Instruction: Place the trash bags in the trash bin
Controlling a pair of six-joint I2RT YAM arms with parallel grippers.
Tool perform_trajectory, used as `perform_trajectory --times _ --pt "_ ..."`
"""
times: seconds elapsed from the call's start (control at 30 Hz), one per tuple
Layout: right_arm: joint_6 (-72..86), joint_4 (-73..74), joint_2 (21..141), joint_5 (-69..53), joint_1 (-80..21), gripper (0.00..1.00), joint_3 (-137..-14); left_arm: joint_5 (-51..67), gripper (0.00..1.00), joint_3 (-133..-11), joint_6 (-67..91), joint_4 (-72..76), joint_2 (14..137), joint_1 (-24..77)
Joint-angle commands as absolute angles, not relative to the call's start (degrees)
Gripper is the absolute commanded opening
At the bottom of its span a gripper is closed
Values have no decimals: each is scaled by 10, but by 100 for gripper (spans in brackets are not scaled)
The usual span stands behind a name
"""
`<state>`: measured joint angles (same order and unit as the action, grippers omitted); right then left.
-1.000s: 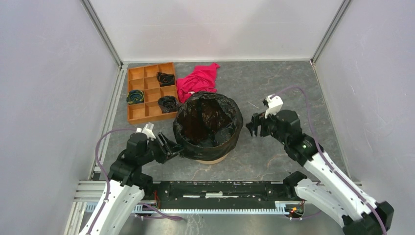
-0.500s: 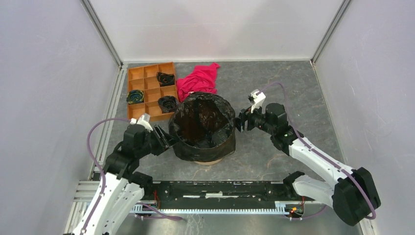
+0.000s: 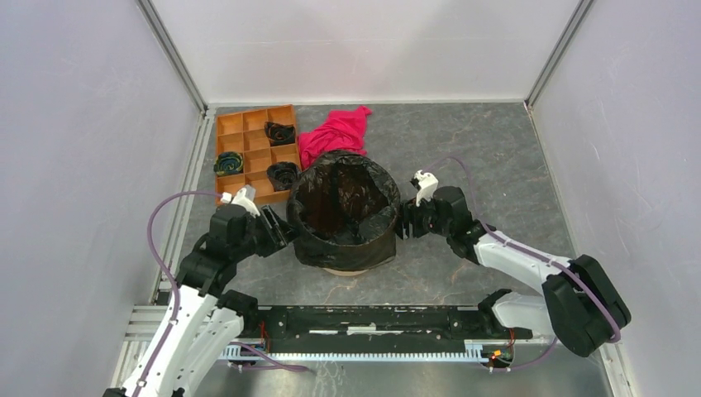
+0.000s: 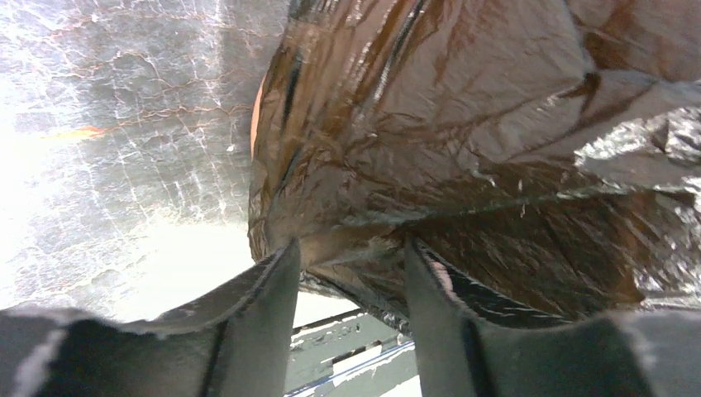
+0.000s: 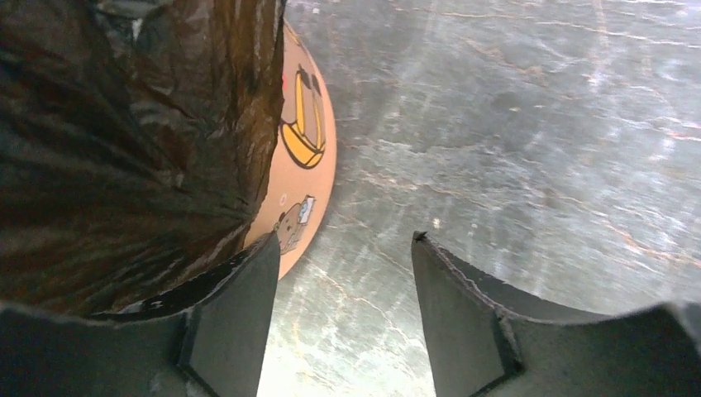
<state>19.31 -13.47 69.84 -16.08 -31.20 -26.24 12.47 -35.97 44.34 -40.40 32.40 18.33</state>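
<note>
The orange-brown trash bin (image 3: 350,269) stands mid-table, lined with a glossy black trash bag (image 3: 343,236) that is folded over its rim and hangs down the outside. My left gripper (image 3: 283,233) sits at the bin's left side. In the left wrist view it (image 4: 350,246) is open, and the bag's lower hem (image 4: 463,124) lies just past the fingertips. My right gripper (image 3: 402,223) is at the bin's right side. It (image 5: 345,240) is open with only bare table between the fingers, one finger resting beside the bag (image 5: 124,149) and the printed bin wall (image 5: 310,165).
An orange compartment tray (image 3: 233,124) at the back left holds small rolled black bags (image 3: 279,132) (image 3: 285,174). A red-pink cloth (image 3: 335,132) lies behind the bin. Grey walls close in both sides, and a metal rail (image 3: 372,318) runs along the near edge.
The right gripper has moved in against the bin's side, travelling left and down. The bag now sits tighter and lower around the bin. Both pairs of jaws have narrowed a little.
</note>
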Motion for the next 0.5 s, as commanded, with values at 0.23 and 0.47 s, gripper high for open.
perform_trajectory --times 0.23,0.47 --pt "51 214 592 139 -319 90 -506 25 85 -454 399 -494 255 183" --pt "-16 244 614 -29 -328 98 -663 -5 97 -505 380 -487 246 183"
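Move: The bin, its black trash bag draped open over the rim, stands between the hands. Its middle is about 7 cm ahead of the left hand, 12 cm to its right and 5 cm lower; from the right hand it is roughly 13 cm to the left, level fore and aft and 3 cm higher. The pink cloth lies some 30 cm ahead of the right hand and 17 cm left; the orange tray lies about 31 cm ahead of the left hand and 14 cm left. The right hand backs off the bag's right side, first slanting right and forward, then mostly straight up beside the bin for about 18 cm in all, its fingers tipping up some 20 degrees, turning a little clockwise and spreading almost fully. The left hand also draws away from the bag on its side, rising about 7 cm and going 4 cm left, while its fingertips tilt up and its half-open fingers spread wide, holding nothing. ##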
